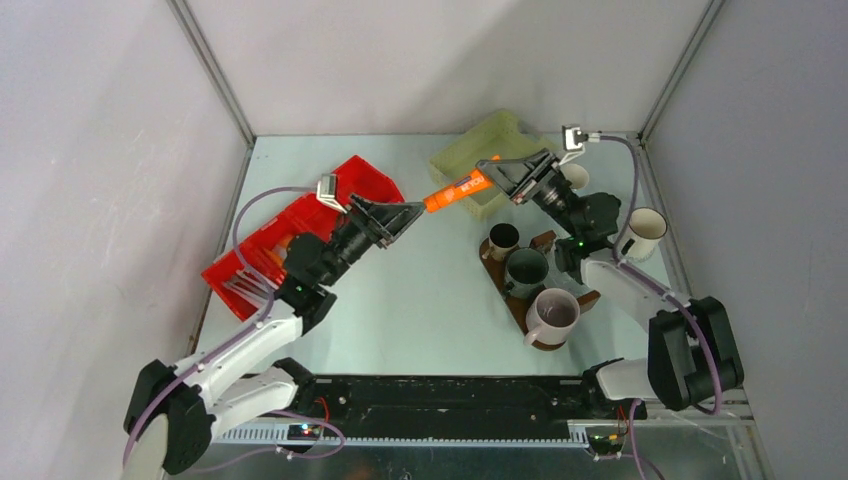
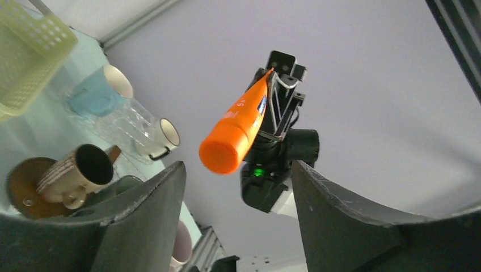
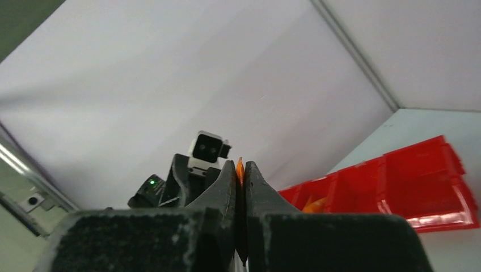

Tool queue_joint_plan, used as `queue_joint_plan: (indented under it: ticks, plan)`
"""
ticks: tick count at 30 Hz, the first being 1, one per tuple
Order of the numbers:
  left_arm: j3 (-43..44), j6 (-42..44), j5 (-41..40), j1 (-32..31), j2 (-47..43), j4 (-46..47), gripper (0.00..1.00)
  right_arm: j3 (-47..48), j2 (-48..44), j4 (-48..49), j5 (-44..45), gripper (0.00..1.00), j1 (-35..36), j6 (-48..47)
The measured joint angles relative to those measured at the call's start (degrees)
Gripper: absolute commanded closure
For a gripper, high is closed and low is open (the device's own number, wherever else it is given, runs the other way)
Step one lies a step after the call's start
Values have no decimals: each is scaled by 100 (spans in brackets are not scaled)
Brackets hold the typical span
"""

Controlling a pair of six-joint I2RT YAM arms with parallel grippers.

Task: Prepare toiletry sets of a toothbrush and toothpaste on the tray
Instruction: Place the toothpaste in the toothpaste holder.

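An orange toothpaste tube (image 1: 458, 193) hangs in the air between my two grippers, above the table's far middle. My right gripper (image 1: 497, 172) is shut on its flat crimped end, seen as an orange sliver (image 3: 240, 169) between the closed fingers. My left gripper (image 1: 415, 215) is open; its fingers (image 2: 170, 187) stand apart on either side of the tube's round cap (image 2: 222, 153) without touching it. On the dark brown tray (image 1: 590, 297) stand a small brown mug (image 1: 503, 238), a dark green mug (image 1: 527, 266) and a mauve-grey mug (image 1: 553, 312).
The red bin (image 1: 300, 235) lies under the left arm, with another orange tube (image 3: 315, 205) and slim white sticks (image 1: 247, 288) in it. A pale yellow basket (image 1: 480, 150) stands at the back. Two white mugs (image 1: 645, 230) (image 1: 575, 175) stand by the right wall.
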Motion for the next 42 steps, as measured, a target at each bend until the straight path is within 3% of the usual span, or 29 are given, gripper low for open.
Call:
queue_joint_plan:
  ticks: [7, 15, 23, 31, 42]
  plan:
    - [15, 811, -411, 363, -859, -1255, 2, 155, -793, -1523, -190, 100, -610, -1329]
    - [944, 2564, -1357, 896, -1727, -3960, 0, 979, -1569, -4197, 203, 100, -1266, -3895]
    - [1871, 4566, -2645, 1003, -2223, -5949, 0, 1228, -1580, -5484, 651, 100, -2345, -5418]
    - [1585, 5729, -3569, 1012, -2682, -6489, 0, 1228, -1150, -5890, 1115, 100, -3161, -6551]
    - [1019, 6153, -3971, 1209, -2966, -6481, 0, 1228, -240, -5799, 1526, 100, -3595, -7652]
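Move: The orange toothpaste is in the right fingers. The clear tray lies about 30 cm to this hand's right, 9 ahead and 32 below; on it the blue mug stands 22 right and 14 ahead, the white mug 37 right and 4 ahead. The green basket is 26 ahead, 6 right. From the left hand, the toothpastes in the red box lie some 26 cm left, 3 ahead and 26 below, with white sticks 38 left and 4 back. Keep the toothpaste pinched and sweep the right gripper about 30 cm right and 12 forward to the tray's mugs, level at first, then sinking some 12, swinging the fingers round to point forward. Meanwhile draw the left gripper clear to the left, towards the toothpastes in the red box, opening it fully and turning its fingers forward as well, lowering it slightly late on. ##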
